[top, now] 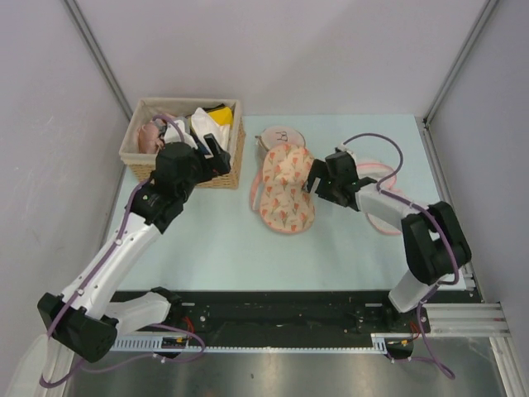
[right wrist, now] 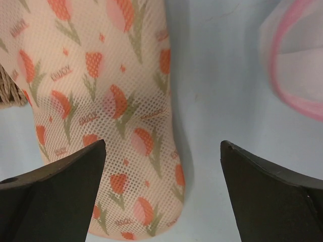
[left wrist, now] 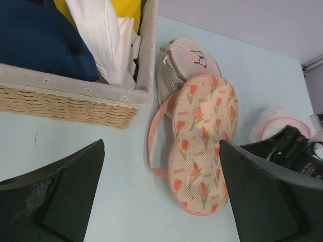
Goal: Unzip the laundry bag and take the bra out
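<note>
The laundry bag (top: 285,188) lies flat and closed on the pale blue table, cream-peach mesh with red tulip prints and a pink edge. A pink strap loop (left wrist: 153,133) sticks out on its left side. My right gripper (top: 317,179) hovers at the bag's right edge, open, with the bag's rounded end (right wrist: 121,116) below and between its fingers and nothing held. My left gripper (top: 216,154) is open over the wicker basket's front right corner, well left of the bag (left wrist: 202,141). The bra is hidden.
A wicker basket (top: 136,157) at the back left holds navy, white, yellow and pink garments. A small white mesh bag (top: 278,136) stands just behind the laundry bag. A round white mesh bag with a pink rim (top: 378,184) lies under the right arm.
</note>
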`<state>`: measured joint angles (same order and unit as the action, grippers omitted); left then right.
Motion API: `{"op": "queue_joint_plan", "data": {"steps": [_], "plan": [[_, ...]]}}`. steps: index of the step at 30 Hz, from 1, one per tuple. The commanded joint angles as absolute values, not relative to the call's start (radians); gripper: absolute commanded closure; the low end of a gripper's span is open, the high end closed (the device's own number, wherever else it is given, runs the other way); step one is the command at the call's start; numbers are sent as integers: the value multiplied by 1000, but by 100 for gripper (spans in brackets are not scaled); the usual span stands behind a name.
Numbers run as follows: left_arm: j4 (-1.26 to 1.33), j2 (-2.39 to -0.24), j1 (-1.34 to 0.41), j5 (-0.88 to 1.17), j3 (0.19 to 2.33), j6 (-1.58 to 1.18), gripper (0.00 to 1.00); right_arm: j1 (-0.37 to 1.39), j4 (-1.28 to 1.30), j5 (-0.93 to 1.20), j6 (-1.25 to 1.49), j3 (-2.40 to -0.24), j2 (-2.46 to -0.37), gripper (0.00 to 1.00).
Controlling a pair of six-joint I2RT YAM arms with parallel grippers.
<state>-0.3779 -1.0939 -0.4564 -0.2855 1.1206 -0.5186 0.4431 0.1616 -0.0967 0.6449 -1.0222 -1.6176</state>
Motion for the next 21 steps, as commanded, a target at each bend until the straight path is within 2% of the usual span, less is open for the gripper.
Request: {"op": "queue_joint_plan", "data": {"steps": [1,4,7,10,12,17,20,21], "plan": [[-396,-1077,-451,-304,1120,-500,0,520,25,77,738,-1011,-1690,2],[-347,-1062,-451,-284,1080,-511,0,629,-24,80,723,-1005,-1715,1],[-319,-1086,-451,-232,1071,-497,0,788,-145,221,622,-970,-1680,3],[-345,-1135,-451,-178,1120,-454,0,880,-80,114,564,-933,-1565,0],[-350,-1158,-451,-172,1140,-437,0,844,-68,86,601,-840,-1450,0],[-308,-1209,-478,-42,1132,-405,0,554,27,87,597,-664,-1165,0],[-357,-1308,-613,-110,1192,-355,0,353,167,81,552,-655,-1020,0],[-371,-1337,-652,-188,1209,-335,0,301,222,93,557,-653,-979,0]]}}
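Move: The tulip-print bag lies flat just left of the right hand, its middle about 7 cm left, 1 cm back and some 5 cm below. The upright mesh pouch stands some 10 cm ahead and 8 cm left of that hand, and the pink-rimmed net lies about 16 cm right and 4 cm ahead of it. From the raised left hand the tulip-print bag is roughly 15 cm right, 3 cm ahead and 25 cm down. The right hand, open beside the tulip-print bag, dips about 3 cm and sweeps left and back over the bag's near half, some 17 cm left, turning counter-clockwise. It then swings back right and somewhat forward while rising, and ends clear of the bag. The open left hand sinks about 5 cm, then also goes right towards the bag. ##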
